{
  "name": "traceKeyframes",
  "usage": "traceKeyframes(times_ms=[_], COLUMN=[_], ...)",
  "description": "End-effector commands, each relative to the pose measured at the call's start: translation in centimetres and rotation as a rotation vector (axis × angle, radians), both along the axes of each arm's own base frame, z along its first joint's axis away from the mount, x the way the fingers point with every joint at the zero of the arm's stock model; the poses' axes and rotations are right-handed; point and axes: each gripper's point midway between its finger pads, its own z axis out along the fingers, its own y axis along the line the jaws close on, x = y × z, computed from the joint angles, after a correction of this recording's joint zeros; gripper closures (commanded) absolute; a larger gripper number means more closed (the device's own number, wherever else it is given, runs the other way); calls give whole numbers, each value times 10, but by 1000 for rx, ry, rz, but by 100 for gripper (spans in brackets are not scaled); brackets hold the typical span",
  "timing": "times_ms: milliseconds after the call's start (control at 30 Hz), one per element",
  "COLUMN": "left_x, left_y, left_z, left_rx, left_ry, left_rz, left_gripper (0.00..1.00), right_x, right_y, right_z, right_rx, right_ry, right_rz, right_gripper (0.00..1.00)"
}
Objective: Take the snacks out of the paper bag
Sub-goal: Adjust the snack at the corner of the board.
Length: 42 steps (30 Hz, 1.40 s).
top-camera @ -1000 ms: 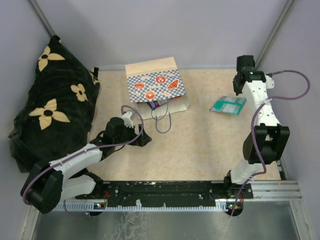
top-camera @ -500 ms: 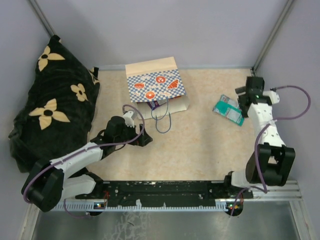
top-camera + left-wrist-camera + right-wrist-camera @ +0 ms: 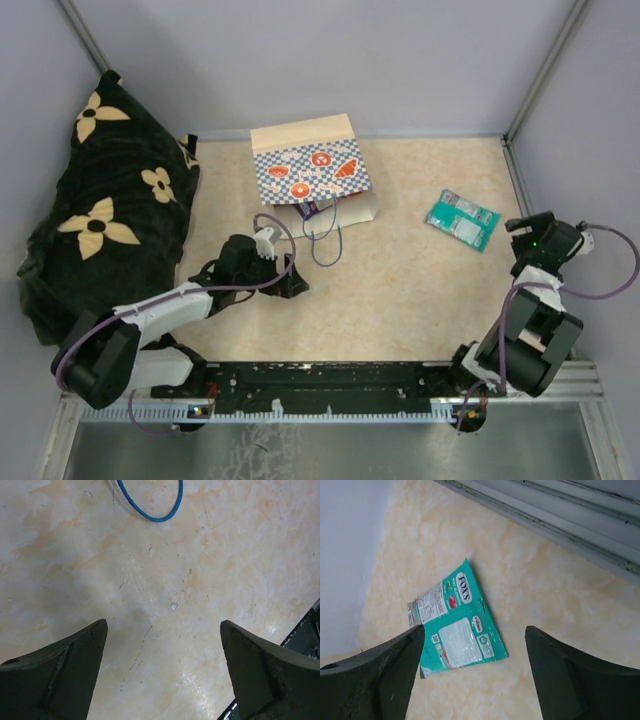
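Note:
The paper bag (image 3: 312, 175), cream with blue checks and orange ovals, lies on its side at the back middle, its mouth facing the front. One blue cord handle (image 3: 325, 245) (image 3: 150, 505) trails onto the table. Something purple (image 3: 314, 209) shows at the bag's mouth. One teal snack pouch (image 3: 461, 220) (image 3: 455, 630) lies flat on the table at the right. My right gripper (image 3: 522, 228) (image 3: 475, 628) hovers open just right of that pouch, holding nothing. My left gripper (image 3: 288, 280) (image 3: 163, 622) is open low over bare table, just in front of the handle.
A black cloth with cream flowers (image 3: 100, 220) is heaped along the left side. Grey walls close in the back and both sides. A metal wall rail (image 3: 545, 515) runs near the right gripper. The arms' black base rail (image 3: 330, 378) lines the near edge.
My right gripper has opened and swung from the back right down to the middle right. The teal pouch now lies on the table. The left arm has barely shifted.

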Motion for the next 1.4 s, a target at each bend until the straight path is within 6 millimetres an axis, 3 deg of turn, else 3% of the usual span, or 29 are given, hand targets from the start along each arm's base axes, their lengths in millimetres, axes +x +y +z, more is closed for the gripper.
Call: traceKeyframes(times_ms=[0,133,233,300,333,567,833,1000,1167,1367], left_x=[-5,-8,-9,-9,-9,-9,-6,-4,0,11], left_y=[-7,-9,-9,-9,-9,-9,-11,-11,-12,-14], left_z=[2,4,2,2,1,-3,-5,-4,-3,2], left_rx=[-29,-44,-44,-42,-41,-32,-28,-23,-13,1], left_ry=[-13,-19,-18,-20,-18,-15,-9,-11,-10,-23], left_rz=[-54,-66,-67,-70,-70,-74,-75,-68,-62,-44], left_gripper=[0,0,0,0,0,0,0,0,0,0], right_x=[31,39,45,52,54,61,70,82,87,81], right_y=[-6,-10,-9,-4,-1,21,41,53,59,63], right_z=[19,-12,-19,-21,-32,-62,-90,-92,-80,-45], right_rx=[-41,-7,-15,6,43,205,193,145,171,194], right_ry=[-216,-157,-189,-224,-222,-297,-148,-63,-99,-112], right_rz=[142,184,210,248,263,322,382,426,444,407], right_gripper=[19,21,25,27,28,37,42,51,98,100])
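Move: The green snack lies flat, its middle some 10 cm ahead of the right hand, 9 cm to its left and about 9 cm below. The paper bag is about 36 cm to the left of that snack and 9 cm farther out; the bag's blue handle lies 34 cm left of the snack and 8 cm nearer the base. From the left hand, the snack is roughly 19 cm ahead, 42 cm right and 5 cm lower. The right hand's fingers, open and clear of the green snack at first, shut on the middle of its right-hand short edge and pinch it. To get there the hand sinks about 6 cm, then goes forward some 9 cm and swings about 6 cm left near the table, turning roughly 25 degrees counter-clockwise and dipping a little more as it closes. ##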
